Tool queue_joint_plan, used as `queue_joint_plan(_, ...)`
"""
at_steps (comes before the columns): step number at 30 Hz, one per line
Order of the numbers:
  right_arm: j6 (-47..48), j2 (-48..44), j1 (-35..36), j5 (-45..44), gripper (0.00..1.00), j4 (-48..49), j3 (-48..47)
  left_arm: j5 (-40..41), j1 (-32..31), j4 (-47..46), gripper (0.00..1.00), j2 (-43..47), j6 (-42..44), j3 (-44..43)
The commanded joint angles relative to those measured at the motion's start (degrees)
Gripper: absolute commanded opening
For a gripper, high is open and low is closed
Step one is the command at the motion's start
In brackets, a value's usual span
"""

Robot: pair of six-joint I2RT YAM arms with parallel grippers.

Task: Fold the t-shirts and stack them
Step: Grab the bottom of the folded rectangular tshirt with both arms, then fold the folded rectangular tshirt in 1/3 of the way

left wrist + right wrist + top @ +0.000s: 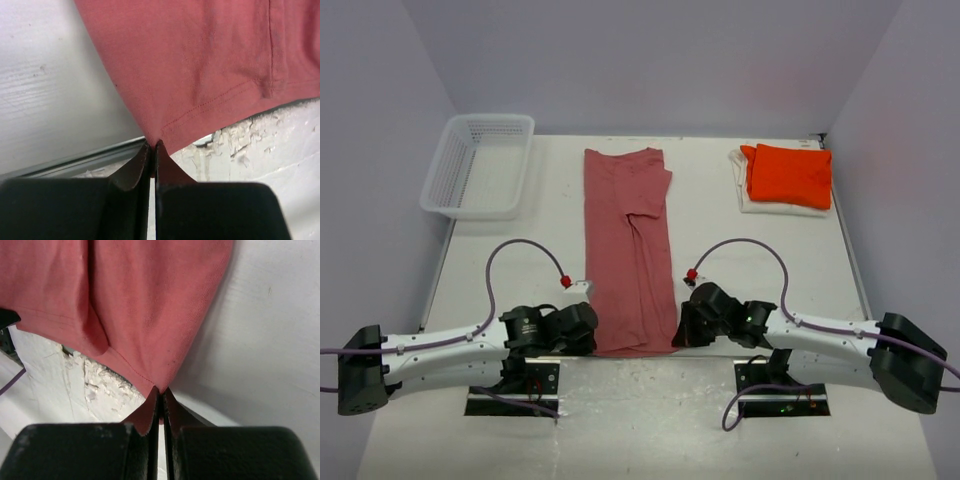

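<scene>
A dusty rose-red t-shirt (630,250) lies folded lengthwise into a long strip down the middle of the table. My left gripper (152,146) is shut on its near left hem corner (160,135), seen in the top view as the left gripper (592,335). The right gripper (161,390) is shut on the near right hem corner (157,382); from above the right gripper (680,330) sits at the strip's near right end. A folded bright orange t-shirt (790,175) rests on a folded white t-shirt (745,190) at the back right.
A white plastic mesh basket (480,165) stands at the back left. Purple cables (525,245) loop above both wrists. The table's near edge, with chipped paint (240,145), runs just under the shirt's hem.
</scene>
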State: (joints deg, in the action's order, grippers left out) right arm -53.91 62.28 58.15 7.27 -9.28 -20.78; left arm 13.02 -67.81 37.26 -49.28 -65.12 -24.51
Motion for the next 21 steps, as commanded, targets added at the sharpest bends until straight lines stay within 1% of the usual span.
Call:
queue_joint_plan(1, 0.65, -3.38, 1.96, -5.24, 0.00, -7.59, -3.22, -2.12, -2.14, 5.09, 0.00, 2.60, -2.37, -1.76)
queue_joint_plan(5, -0.93, -7.08, 5.03, -8.31, 0.00, -11.28, -4.18, -0.19, -3.99, 8.27, 0.00, 3.48, -3.78, -4.40)
queue_joint_plan(8, -0.76, -9.01, 5.13, -9.46, 0.00, -14.35, -4.97, 2.70, -4.70, 9.41, 0.00, 3.57, -3.96, -7.11)
queue_joint_plan(11, 0.82, -8.41, 5.13, -13.41, 0.00, -18.91, -8.83, 6.39, -4.70, 9.77, 0.00, 2.00, -3.26, -11.33)
queue_joint_plan(12, 1.61, -7.88, 5.13, -14.20, 0.00, -19.63, -11.45, 7.36, -4.52, 9.77, 0.00, 1.21, -2.82, -12.39)
queue_joint_plan(13, 2.83, -7.01, 4.78, -15.17, 0.00, -20.25, -13.05, 7.72, -2.61, 9.42, 0.00, -0.37, -0.55, -13.79)
queue_joint_plan(14, 5.28, -6.04, 2.78, -16.05, 0.00, -20.95, -14.72, 6.94, -0.59, 8.63, 0.00, -0.99, 1.64, -16.07)
queue_joint_plan(15, 7.05, -3.33, 1.54, -15.36, 0.00, -21.13, -18.04, 5.80, 1.87, 6.10, 0.00, -1.52, 4.10, -16.79)
queue_joint_plan(16, 10.37, -1.83, 0.14, -14.74, 0.00, -21.13, -19.99, 4.66, 8.07, 5.29, 0.00, -2.57, 8.83, -18.10)
queue_joint_plan(18, 13.55, 3.18, -3.73, -13.25, 0.00, -21.04, -25.70, 1.23, 13.90, 2.23, 0.00, -3.72, 13.77, -19.43)
queue_joint_plan(19, 14.96, 5.02, -5.23, -12.63, 0.00, -21.13, -27.55, 0.44, 19.24, 1.86, 0.00, -5.90, 18.14, -21.35)
queue_joint_plan(20, 17.76, 6.78, -7.68, -12.11, 0.00, -21.04, -29.65, -0.44, 21.64, 1.51, 0.00, -7.31, 20.28, -22.32)
queue_joint_plan(21, 19.18, 10.72, -9.09, -11.14, 0.00, -21.13, -33.42, -1.49, 26.28, -0.32, 0.00, -9.07, 22.65, -23.12)
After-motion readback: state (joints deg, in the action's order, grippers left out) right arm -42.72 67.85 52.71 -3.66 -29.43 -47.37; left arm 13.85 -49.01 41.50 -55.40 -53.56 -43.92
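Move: Both hands already pinch the bottom corners of the folded pink t-shirt at the table's front edge. Its collar end lies about 55 cm ahead of the left hand, 7 cm to its right, and 55 cm ahead of the right hand, 13 cm to its left, 2 cm lower. The folded-in sleeve is 45 cm ahead and 8 cm left of the right hand; the orange shirt, 48 cm ahead and 31 cm right. The basket stands 51 cm ahead and 33 cm left of the left hand. The t-shirt's bottom hem is raised by both closed grippers together: first eased back a centimetre or so while rising, then swept forward and up, faster and faster, towards the collar end, ending about 9 cm higher and roughly 9 cm farther out. Both grippers keep their pinch on the corners as their fingertips swing forward some 10 degrees. ##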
